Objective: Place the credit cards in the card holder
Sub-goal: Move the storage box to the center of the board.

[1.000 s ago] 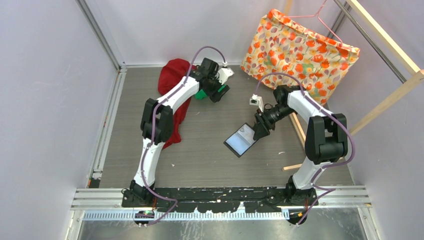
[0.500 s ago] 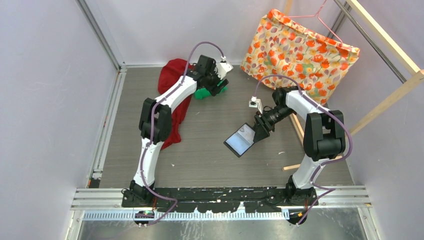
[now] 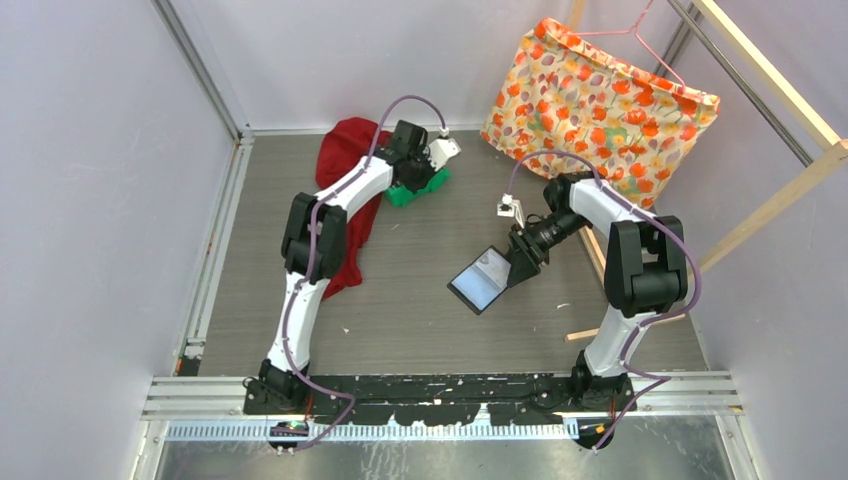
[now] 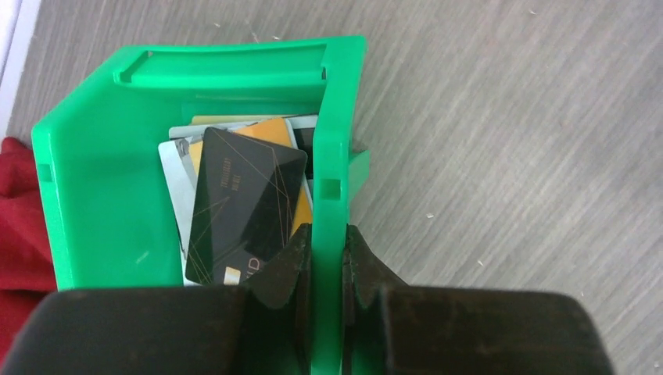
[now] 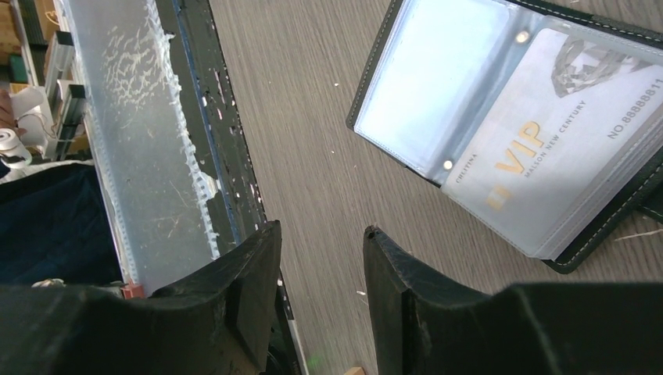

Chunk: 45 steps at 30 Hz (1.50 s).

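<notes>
The credit cards [image 4: 244, 201] lie stacked inside a green bin [image 4: 102, 180] at the back of the table: a black one on top, orange and pale ones beneath. My left gripper [image 4: 328, 234] is shut on the bin's front wall, one finger inside and one outside. From above, the left gripper [image 3: 425, 172] sits over the bin [image 3: 408, 192]. The black card holder [image 3: 481, 279] lies open mid-table, and a pale VIP card [image 5: 547, 141] shows in its clear pocket. My right gripper [image 5: 320, 234] is open and empty beside the holder [image 5: 438, 94].
A red cloth [image 3: 345, 160] lies left of the bin under the left arm. A floral cloth hangs at the back right against a wooden frame [image 3: 770, 200]. A wooden stick [image 3: 590, 333] lies near the right arm's base.
The left gripper has settled over the bin's wall and closed on it. The right arm and the card holder have barely moved.
</notes>
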Available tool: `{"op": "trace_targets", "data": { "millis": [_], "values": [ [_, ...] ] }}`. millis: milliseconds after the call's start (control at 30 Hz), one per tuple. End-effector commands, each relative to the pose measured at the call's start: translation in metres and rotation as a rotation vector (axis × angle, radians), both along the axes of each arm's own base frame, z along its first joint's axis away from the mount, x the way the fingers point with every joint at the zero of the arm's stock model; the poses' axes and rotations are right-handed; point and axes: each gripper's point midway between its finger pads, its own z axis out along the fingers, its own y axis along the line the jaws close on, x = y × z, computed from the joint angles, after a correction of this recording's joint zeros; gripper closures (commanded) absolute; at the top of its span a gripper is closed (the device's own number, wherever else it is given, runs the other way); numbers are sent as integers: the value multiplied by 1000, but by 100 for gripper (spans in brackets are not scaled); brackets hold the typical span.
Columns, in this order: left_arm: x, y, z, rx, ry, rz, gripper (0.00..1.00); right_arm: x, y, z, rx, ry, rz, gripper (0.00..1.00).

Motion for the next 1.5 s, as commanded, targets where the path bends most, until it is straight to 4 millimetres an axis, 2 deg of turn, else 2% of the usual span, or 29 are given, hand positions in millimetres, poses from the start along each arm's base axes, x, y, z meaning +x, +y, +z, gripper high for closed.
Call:
{"op": "trace_targets", "data": {
  "millis": [0,133,200,400,433,500,600,800,1000,1167,1267,1333,1467],
  "values": [
    [-38,10,29,5,31,-90,100,6,2,10,39,-25,4,52],
    [-94,20,45,-33,90,-165,100,5,1,10,44,-20,4,52],
    [-135,26,49,-64,124,-210,100,5,2,9,49,-15,7,52],
    [-271,42,29,6,83,-546,100,6,4,9,71,16,15,52],
    [-289,47,25,13,65,-595,99,5,5,10,74,21,17,52],
    [-320,60,18,27,37,-659,92,5,5,9,75,19,19,52],
    [-344,74,15,20,-16,-661,81,5,6,8,67,11,22,52],
    [-356,96,19,23,-50,-560,66,3,8,9,56,1,31,52],
    [-347,101,49,-16,-93,-437,57,2,8,10,46,-16,30,51],
    [-347,82,97,-217,-23,-269,49,2,8,11,45,-22,30,52],
    [-344,70,116,-328,65,-140,44,2,9,11,44,-20,32,52],
    [-338,64,122,-400,146,-4,38,1,9,10,43,-19,35,52],
    [-327,51,116,-483,288,191,37,1,11,10,36,-18,35,51]
  ]
}}
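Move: The left hand already has the storage box by its near wall, the box's middle about 6 cm ahead, 2 cm left and 3 cm lower. The open spot for the box lies some 31 cm back and 9 cm left, about 4 cm below; the open card holder is about 24 cm back and 16 cm right, and the red cloth's middle 4 cm back and 20 cm left. From the right hand that spot is about 35 cm left, level fore and aft. Still pinching the near wall of the storage box, the left hand hauls it quickly back some 35 cm and about 10 cm left, staying low over the board and turning about 35 degrees clockwise. There the fingers open well and let go of the wall, and the hand rises about 11 cm, swinging back counter-clockwise and drifting a little forward and right over the box. ##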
